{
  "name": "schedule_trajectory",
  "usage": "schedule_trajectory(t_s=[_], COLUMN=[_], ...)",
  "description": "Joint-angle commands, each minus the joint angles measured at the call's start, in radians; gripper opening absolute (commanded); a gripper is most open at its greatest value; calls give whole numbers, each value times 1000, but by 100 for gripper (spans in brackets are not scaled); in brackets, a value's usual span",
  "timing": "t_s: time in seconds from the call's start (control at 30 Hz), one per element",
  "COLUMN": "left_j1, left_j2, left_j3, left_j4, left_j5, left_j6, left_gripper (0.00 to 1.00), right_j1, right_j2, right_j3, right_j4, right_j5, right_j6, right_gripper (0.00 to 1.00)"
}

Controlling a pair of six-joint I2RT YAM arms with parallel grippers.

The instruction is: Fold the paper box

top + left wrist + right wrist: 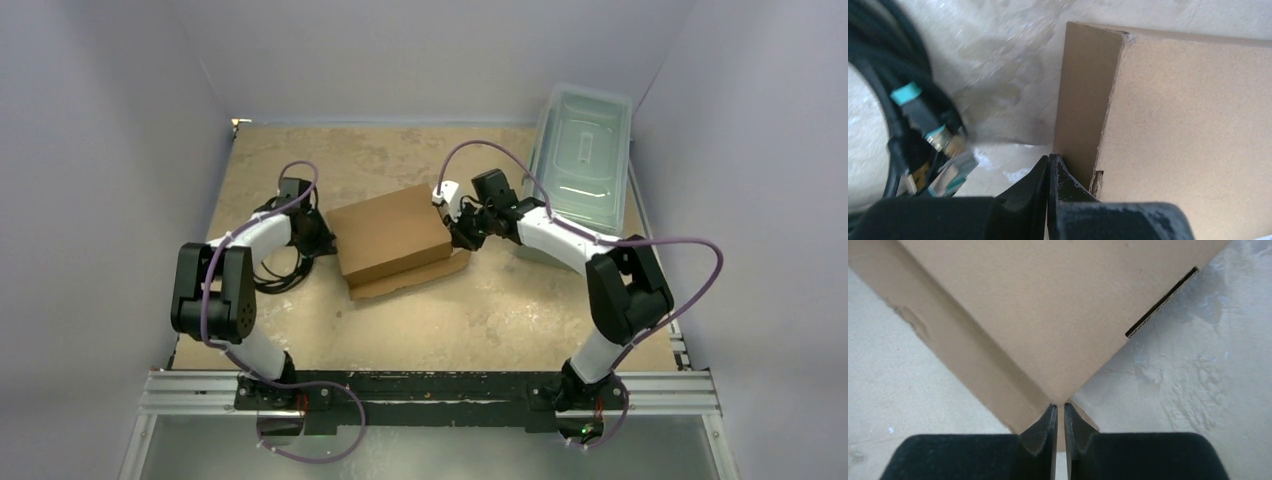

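The paper box (pixel 390 235) is brown cardboard, folded into a shallow closed shape in the middle of the table, with a flat flap (pixel 410 278) sticking out under its near side. My left gripper (pixel 322 235) is at the box's left wall. In the left wrist view this gripper (pixel 1049 157) is shut, its tips against the foot of the upright side panel of the box (pixel 1188 125), with nothing between them. My right gripper (pixel 458 235) is at the box's right corner. Its jaws (pixel 1058 406) stand a narrow slit apart, tips touching the corner of the top panel (pixel 1048 305).
A clear plastic lidded bin (pixel 583 155) stands at the back right, just behind the right arm. Black cables with teal plugs (pixel 908 110) lie on the table left of the left gripper. Grey walls enclose the table on three sides.
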Motion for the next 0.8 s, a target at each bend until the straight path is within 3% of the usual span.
schedule_trajectory(t_s=[0.0, 0.13, 0.37, 0.47, 0.53, 0.67, 0.77], left_j1=[-6, -3, 16, 21, 26, 59, 78], left_j2=[55, 36, -116, -243, -318, -394, -356], left_j3=[111, 164, 107, 17, -47, -166, -161], left_j4=[14, 7, 13, 55, 79, 138, 150], left_j5=[31, 15, 21, 96, 163, 288, 340], left_j6=[83, 163, 261, 285, 281, 219, 198], left_gripper=[0, 0, 3, 20, 37, 50, 58], right_j1=[9, 9, -17, -23, -30, -62, -92], right_j2=[-126, -213, -277, -255, -206, -41, 65], right_j3=[-6, -14, -12, -3, 29, 166, 225], right_j4=[13, 19, 64, 129, 162, 138, 141], right_j5=[21, 28, -18, -74, -108, -177, -205], right_j6=[-65, -112, -36, 60, 140, 297, 386], right_gripper=[13, 18, 38, 50, 54, 55, 60])
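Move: Beside the middle of its left wall, the left hand has the paper box: the box's middle is about 13 cm to the right and 2 cm ahead, roughly level. The cable coil lies some 11 cm left and 5 cm back, and the open near flap 17 cm right and 7 cm back. From the right hand, at the lid's near right corner, the box's middle is about 15 cm left, 3 cm ahead and 3 cm lower; that flap lies 11 cm left and 6 cm back. Leaving the box with both hands: the right lifts off the near right corner by about 11 cm, opening roughly halfway, then swings forward and a little left over the lid, sinking slightly. The left first slides nearly 4 cm forward along the left wall, then rises clear and draws back over 5 cm, fingers tipping up some 20 degrees and opening about halfway. ##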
